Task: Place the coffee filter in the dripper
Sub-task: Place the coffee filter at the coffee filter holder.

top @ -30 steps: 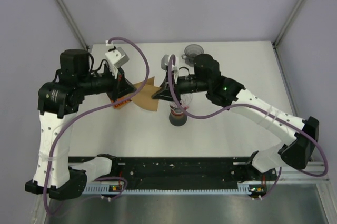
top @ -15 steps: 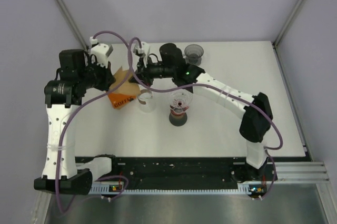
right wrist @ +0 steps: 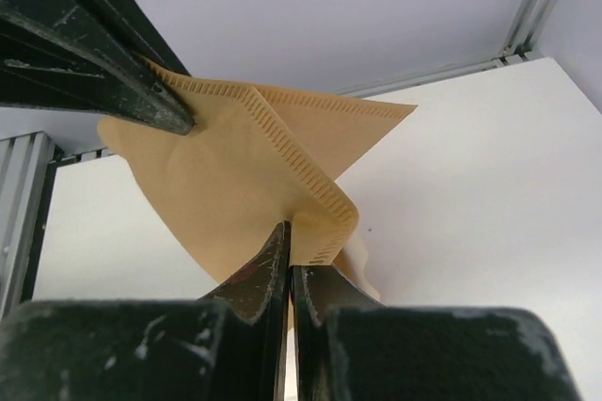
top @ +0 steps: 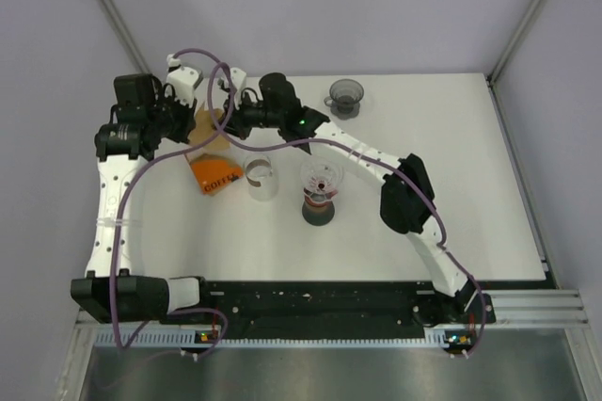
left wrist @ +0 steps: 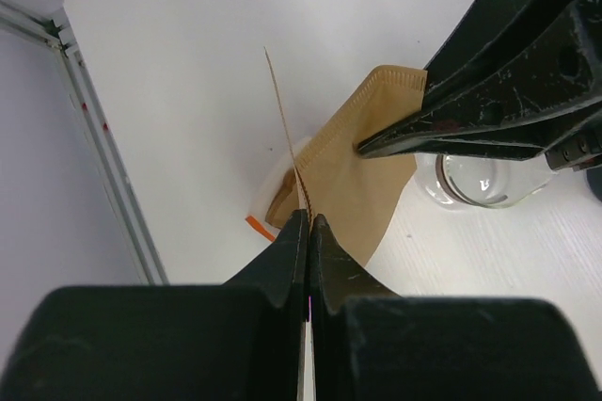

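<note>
A brown paper coffee filter (top: 206,127) hangs in the air at the back left of the table, pinched from both sides. My left gripper (top: 195,122) is shut on its seamed edge (left wrist: 294,170), and my right gripper (top: 224,124) is shut on the opposite corner (right wrist: 310,222). In the left wrist view the right fingers (left wrist: 470,109) clamp the filter's far corner. The filter (right wrist: 235,166) is spread and slightly folded between the two grips. A clear cone-shaped dripper (top: 321,177) stands on a dark base (top: 318,212) at mid-table, well to the right of both grippers.
An orange filter packet (top: 213,175) lies under the held filter. A clear glass (top: 261,180) stands beside it, the same glass (left wrist: 480,180) showing in the left wrist view. A dark grey cup-like piece with a handle (top: 345,95) sits at the back.
Both grippers have carried the filter left and back, from near the dripper to above the orange packet. The right arm has stretched out across the table.
</note>
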`<state>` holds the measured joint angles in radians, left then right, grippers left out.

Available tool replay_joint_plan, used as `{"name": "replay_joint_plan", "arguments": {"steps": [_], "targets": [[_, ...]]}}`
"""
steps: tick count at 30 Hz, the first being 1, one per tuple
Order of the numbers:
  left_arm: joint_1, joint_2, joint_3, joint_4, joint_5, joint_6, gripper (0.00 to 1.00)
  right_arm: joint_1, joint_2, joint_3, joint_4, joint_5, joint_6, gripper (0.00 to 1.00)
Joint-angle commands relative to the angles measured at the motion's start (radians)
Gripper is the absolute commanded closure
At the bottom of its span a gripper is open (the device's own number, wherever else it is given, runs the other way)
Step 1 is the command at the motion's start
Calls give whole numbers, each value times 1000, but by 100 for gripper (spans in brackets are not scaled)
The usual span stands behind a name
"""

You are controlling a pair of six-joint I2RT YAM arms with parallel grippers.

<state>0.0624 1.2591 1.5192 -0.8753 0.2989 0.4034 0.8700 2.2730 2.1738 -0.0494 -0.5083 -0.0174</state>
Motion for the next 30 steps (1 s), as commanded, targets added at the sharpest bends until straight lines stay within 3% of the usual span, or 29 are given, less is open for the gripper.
{"name": "replay_joint_plan", "arguments": {"steps": [1, 9, 15, 30], "targets": [[23, 48, 1, 102, 25, 78, 100, -9, 60, 86, 29, 19, -6, 100], [45, 141, -34, 176, 29, 103, 100, -28, 137, 121, 40, 41, 45, 100], [69, 180, -16, 65, 126, 137, 100, -35, 145, 104, 25, 17, 65, 100], [113, 249, -42, -29, 154, 204, 100, -34, 158, 81, 34, -12, 108, 100]]}}
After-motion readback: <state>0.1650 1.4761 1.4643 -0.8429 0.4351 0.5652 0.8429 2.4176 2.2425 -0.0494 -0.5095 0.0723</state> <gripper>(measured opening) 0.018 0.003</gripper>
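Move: Both my hands already pinch the paper filter. From my left hand the orange COFFEE filter holder stands about 4 cm ahead, 1 cm left and roughly 19 cm below. The glass cup is 10 cm or so to the right of the holder, about 2 cm nearer the base; the glass dripper on its carafe is some 25 cm to my left hand's right, 3 cm back. My right hand has the filter holder about 3 cm ahead, 7 cm left and 18 cm below. Keeping both pinches on the filter's rim, I bring it down towards the orange COFFEE holder with both hands together, about 3–4 cm forward on the way. My right hand sinks some 6 cm and nearly stops, while my left keeps going down to about 8 cm, easing slightly left. Both hands tip their fingers about 10 degrees further down. ##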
